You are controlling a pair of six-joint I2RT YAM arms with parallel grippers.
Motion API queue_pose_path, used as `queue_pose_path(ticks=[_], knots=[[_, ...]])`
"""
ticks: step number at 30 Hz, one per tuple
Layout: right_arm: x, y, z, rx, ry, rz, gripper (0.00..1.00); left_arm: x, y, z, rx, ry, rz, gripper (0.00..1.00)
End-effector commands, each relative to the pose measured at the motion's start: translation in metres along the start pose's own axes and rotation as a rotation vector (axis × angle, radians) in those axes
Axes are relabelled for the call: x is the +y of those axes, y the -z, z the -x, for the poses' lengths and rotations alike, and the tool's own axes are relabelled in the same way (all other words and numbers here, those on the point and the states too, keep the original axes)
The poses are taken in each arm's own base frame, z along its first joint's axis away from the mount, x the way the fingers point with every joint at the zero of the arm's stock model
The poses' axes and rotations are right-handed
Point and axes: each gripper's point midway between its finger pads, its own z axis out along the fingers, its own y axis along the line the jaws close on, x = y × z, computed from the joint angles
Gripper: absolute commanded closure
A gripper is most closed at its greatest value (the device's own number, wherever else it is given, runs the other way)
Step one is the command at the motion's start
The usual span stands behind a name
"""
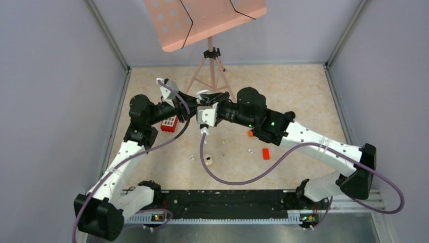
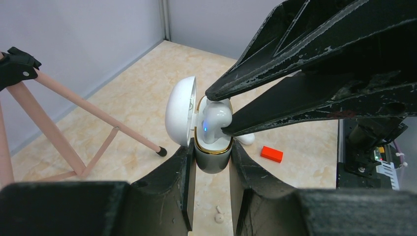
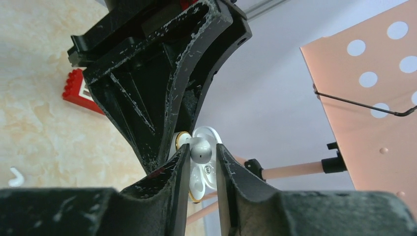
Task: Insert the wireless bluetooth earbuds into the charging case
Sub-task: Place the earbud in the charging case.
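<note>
My left gripper (image 2: 212, 150) is shut on the grey body of the charging case (image 2: 212, 160), held above the table with its white lid (image 2: 179, 110) swung open and a gold rim showing. One white earbud (image 2: 214, 120) sits in a well of the case, a blue light glowing beside it. My right gripper (image 2: 216, 112) reaches in from the right, its fingers on either side of that earbud (image 3: 200, 152). In the right wrist view a thin gap shows between the earbud and one finger. Several loose earbuds (image 1: 209, 161) lie on the table below.
A pink music stand on a tripod (image 1: 210, 61) stands just behind the grippers, one leg (image 2: 98, 113) close to the case. A small red block (image 1: 265, 153) and a red toy brick (image 1: 169, 123) lie on the table. Grey walls enclose three sides.
</note>
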Motion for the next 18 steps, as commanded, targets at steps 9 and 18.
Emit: queue_pose_path(ticks=[9,18], knots=[[0.005,0.009,0.007,0.002,-0.103,0.093,0.60,0.001,-0.001,0.023,-0.059,-0.107,0.003,1.00],[-0.039,0.046,0.019,-0.008,-0.335,-0.015,0.55,0.010,0.004,0.006,-0.019,-0.097,0.069,1.00]])
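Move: The earbud's white head sits between the tips of my right fingers, about 1 cm to their left and level with them, already in the open charging case. My left fingers pinch the case from the other side; its middle is some 2 cm left and 1 cm ahead of my right hand. The red box lies on the table roughly 16 cm left, 8 cm back and 28 cm below. From my left hand the earbud is about 3 cm right, 1 cm ahead and 1 cm up. I spread my right fingers, already slightly open, to about twice their gap so they come free of the earbud. That hand backs off the case, sinking about 2 cm before rising 1 cm again, easing slightly back and then some 1.5 cm right while rolling about its own length by roughly 15 degrees. My left hand keeps its pinch on the case, nearly still. ##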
